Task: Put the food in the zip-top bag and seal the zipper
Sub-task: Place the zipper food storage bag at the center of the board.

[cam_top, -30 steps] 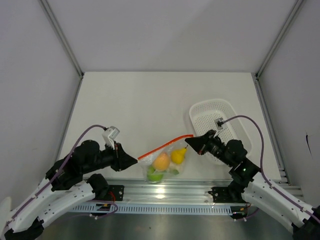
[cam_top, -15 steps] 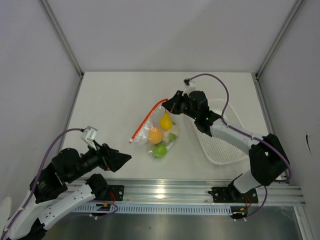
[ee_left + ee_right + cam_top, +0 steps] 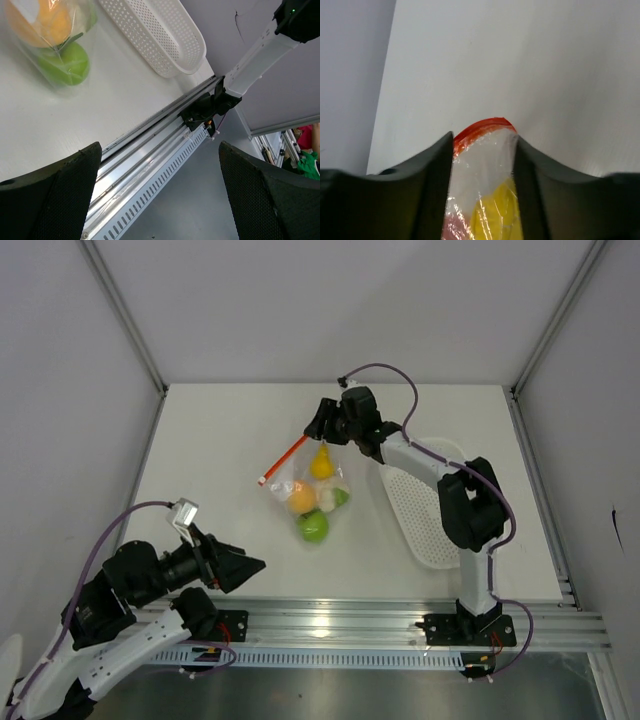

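The zip-top bag (image 3: 312, 496) lies mid-table with the food inside: a yellow pear (image 3: 322, 462), an orange fruit (image 3: 301, 498), a green apple (image 3: 313, 526), a whitish piece (image 3: 329, 499) and a small green piece (image 3: 344, 496). Its red-orange zipper (image 3: 285, 458) runs from the far end toward the left. My right gripper (image 3: 322, 426) is shut on the bag's far corner; its wrist view shows the zipper (image 3: 482, 126) and the pear (image 3: 496, 212) between my fingers (image 3: 436, 165). My left gripper (image 3: 252, 565) is open and empty near the front rail, apart from the bag. Its wrist view shows the apple (image 3: 66, 63).
The white perforated basket (image 3: 412, 522) stands right of the bag, partly under my right arm; it also shows in the left wrist view (image 3: 165, 37). An aluminium rail (image 3: 330, 620) runs along the table's front edge. Grey walls enclose the sides and back.
My right gripper has carried the bag from the front edge to the far middle of the table. My left gripper has left the zipper's end, opened and drawn back to the front left.
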Available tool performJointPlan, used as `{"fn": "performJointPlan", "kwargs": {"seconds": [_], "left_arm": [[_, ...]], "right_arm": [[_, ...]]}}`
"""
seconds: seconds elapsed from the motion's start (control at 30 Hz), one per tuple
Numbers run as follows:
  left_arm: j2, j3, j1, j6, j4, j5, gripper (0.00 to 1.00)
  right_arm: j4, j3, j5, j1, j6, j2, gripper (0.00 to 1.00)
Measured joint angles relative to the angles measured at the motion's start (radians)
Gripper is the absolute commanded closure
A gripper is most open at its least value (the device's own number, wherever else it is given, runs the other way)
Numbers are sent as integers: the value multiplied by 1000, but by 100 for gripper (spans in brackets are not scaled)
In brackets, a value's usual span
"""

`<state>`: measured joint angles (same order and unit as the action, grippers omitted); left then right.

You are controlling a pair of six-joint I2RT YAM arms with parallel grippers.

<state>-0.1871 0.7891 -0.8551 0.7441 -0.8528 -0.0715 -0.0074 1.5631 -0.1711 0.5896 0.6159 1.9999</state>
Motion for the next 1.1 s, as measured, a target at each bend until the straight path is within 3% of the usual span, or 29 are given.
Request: {"fn": "performJointPlan", "kwargs": {"seconds": [0.03,0.1,0.33,0.63,0.73,0.93,1.1], "left_arm": [[0,0,0,0,1,-3,0],[0,0,0,1,2,-10,1],[0,-10,0,27,-5,1,1],[-36,-74,0,42,58,-13,1],[-66,-88,0,42,89,-22,0],[-84,-109,0,42,135,-49,1],[-68,-109,0,42,144,-66,1]], "right_arm": [[-24,19,3,6,-8,13,19],[-60,42,19,21,-27,26,1],[-209,28,188,75,-119,-61,1],[-268,-309,366,71,-158,-555,1],[-270,-409,365,62,-158,-646,1],[-267,-556,357,89,-157,-636,1],[-256,-508,367,174,-161,-455,1]]}}
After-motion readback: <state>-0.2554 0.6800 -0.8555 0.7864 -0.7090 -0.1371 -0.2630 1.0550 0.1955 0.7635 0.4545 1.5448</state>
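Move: The zip-top bag's middle lies some 12 cm back and 2 cm to the right of the right hand, roughly 10 cm lower. Its yellow pear is about 6 cm back and 2 cm right, the cabbage 13 cm back and 5 cm right, and the green apple some 21 cm back and straight in line. The white basket stands about 15 cm back and 28 cm right. From the left hand, the bag's middle is roughly 19 cm ahead, 12 cm right and 20 cm below. Back and to the right in a hop, the right hand leaves the far zipper end, its half-open fingers spreading wide; it rises about 7 cm, then sinks some 12 cm and swings slightly left towards the bag's cabbage side, tipping its fingers more steeply down. The open left hand eases about 3 cm right and a little down. ##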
